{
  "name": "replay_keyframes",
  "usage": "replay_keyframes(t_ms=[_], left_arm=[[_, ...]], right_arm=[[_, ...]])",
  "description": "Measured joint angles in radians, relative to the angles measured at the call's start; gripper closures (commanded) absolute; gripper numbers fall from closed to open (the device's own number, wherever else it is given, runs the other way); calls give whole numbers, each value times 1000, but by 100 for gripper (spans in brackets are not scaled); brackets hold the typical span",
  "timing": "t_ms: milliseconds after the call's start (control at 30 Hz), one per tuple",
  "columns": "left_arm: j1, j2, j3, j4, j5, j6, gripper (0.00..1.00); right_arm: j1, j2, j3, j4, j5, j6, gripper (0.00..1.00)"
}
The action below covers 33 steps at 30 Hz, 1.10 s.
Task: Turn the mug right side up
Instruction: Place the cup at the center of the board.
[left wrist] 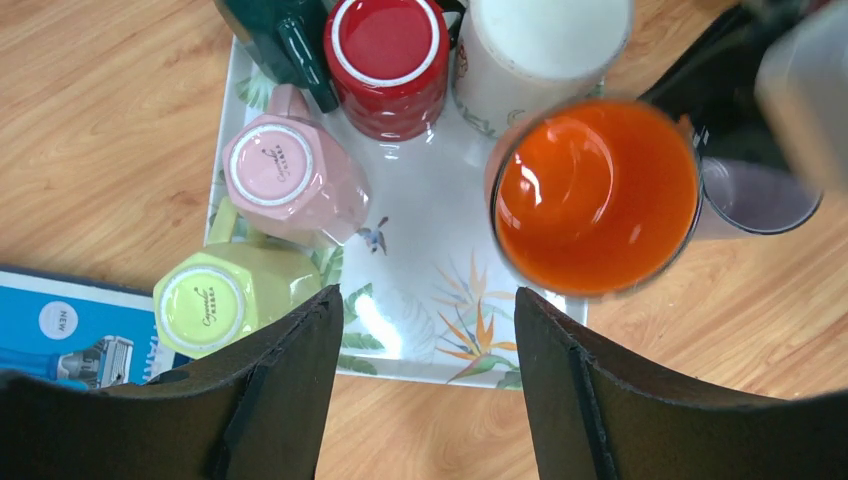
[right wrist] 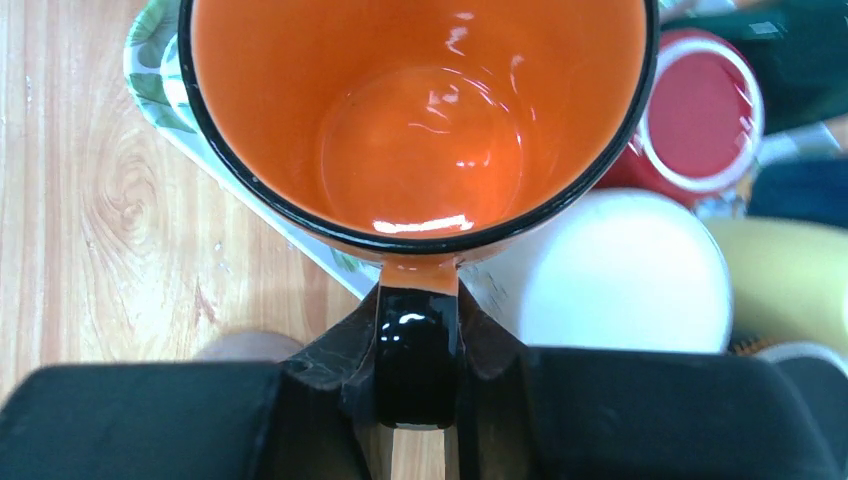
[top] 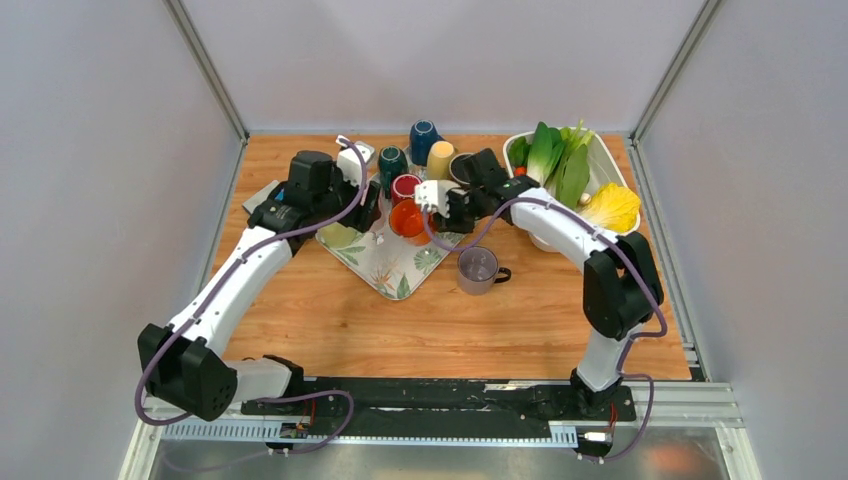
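The orange mug (top: 408,218) with a black rim hangs mouth-up over the right part of the leaf-print tray (top: 390,268). My right gripper (right wrist: 418,335) is shut on its black handle (right wrist: 418,350), and the glossy orange inside (right wrist: 420,110) faces the camera. My left gripper (left wrist: 428,300) is open over the tray's near edge (left wrist: 420,372), just left of the orange mug (left wrist: 595,195), with nothing between its fingers. In the top view the left gripper (top: 372,205) stands beside the mug and the right gripper (top: 432,205).
Upside-down on the tray are a pink mug (left wrist: 290,180), a yellow-green mug (left wrist: 215,300), a red mug (left wrist: 388,55) and a white one (left wrist: 540,50). A grey mug (top: 478,268) stands upright on the table. A white basin of vegetables (top: 570,165) is at the back right.
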<state>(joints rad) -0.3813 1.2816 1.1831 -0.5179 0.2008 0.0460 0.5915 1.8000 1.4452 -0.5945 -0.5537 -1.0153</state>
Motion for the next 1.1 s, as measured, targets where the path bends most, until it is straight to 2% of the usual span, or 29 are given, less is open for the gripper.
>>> replay_keyframes(t_ms=[200, 567, 667, 833, 1100], left_arm=[[15, -27, -26, 35, 56, 0, 30], [15, 0, -35, 43, 113, 2, 33], [15, 14, -31, 42, 115, 2, 33], [15, 19, -28, 43, 117, 4, 34], [15, 29, -21, 43, 129, 5, 34]], right_arm=[[-160, -100, -20, -21, -85, 80, 100], [-486, -472, -280, -90, -137, 139, 100], [-596, -544, -297, -196, -154, 83, 100], [-781, -611, -322, -357, -142, -102, 100], [-824, -623, -444, -486, -127, -309, 100]])
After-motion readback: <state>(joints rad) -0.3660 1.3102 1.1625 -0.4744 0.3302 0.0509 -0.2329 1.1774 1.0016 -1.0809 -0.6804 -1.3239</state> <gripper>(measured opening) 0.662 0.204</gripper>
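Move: The orange mug, already upright and held by its handle in the right fingers, is bound for bare board about 23 cm to the right hand's right, 8 cm back and 12 cm below. The grey mug stands some 8 cm right and 8 cm back from the hand, the white mug about 6 cm ahead and 1 cm right. The vegetable basket is 31 cm right and 14 cm ahead. From the left hand, the bare board lies roughly 36 cm right, 7 cm back and 22 cm down. The orange mug is carried off to the right by its handle, the right fingers keeping their pinch. The right hand swings about 28 cm right, first rising some 7 cm and passing the grey mug on its far side, then drawing back towards the robot, and finally sinking about 5 cm as the sideways travel stops. Meanwhile it turns roughly 30 degrees clockwise. ##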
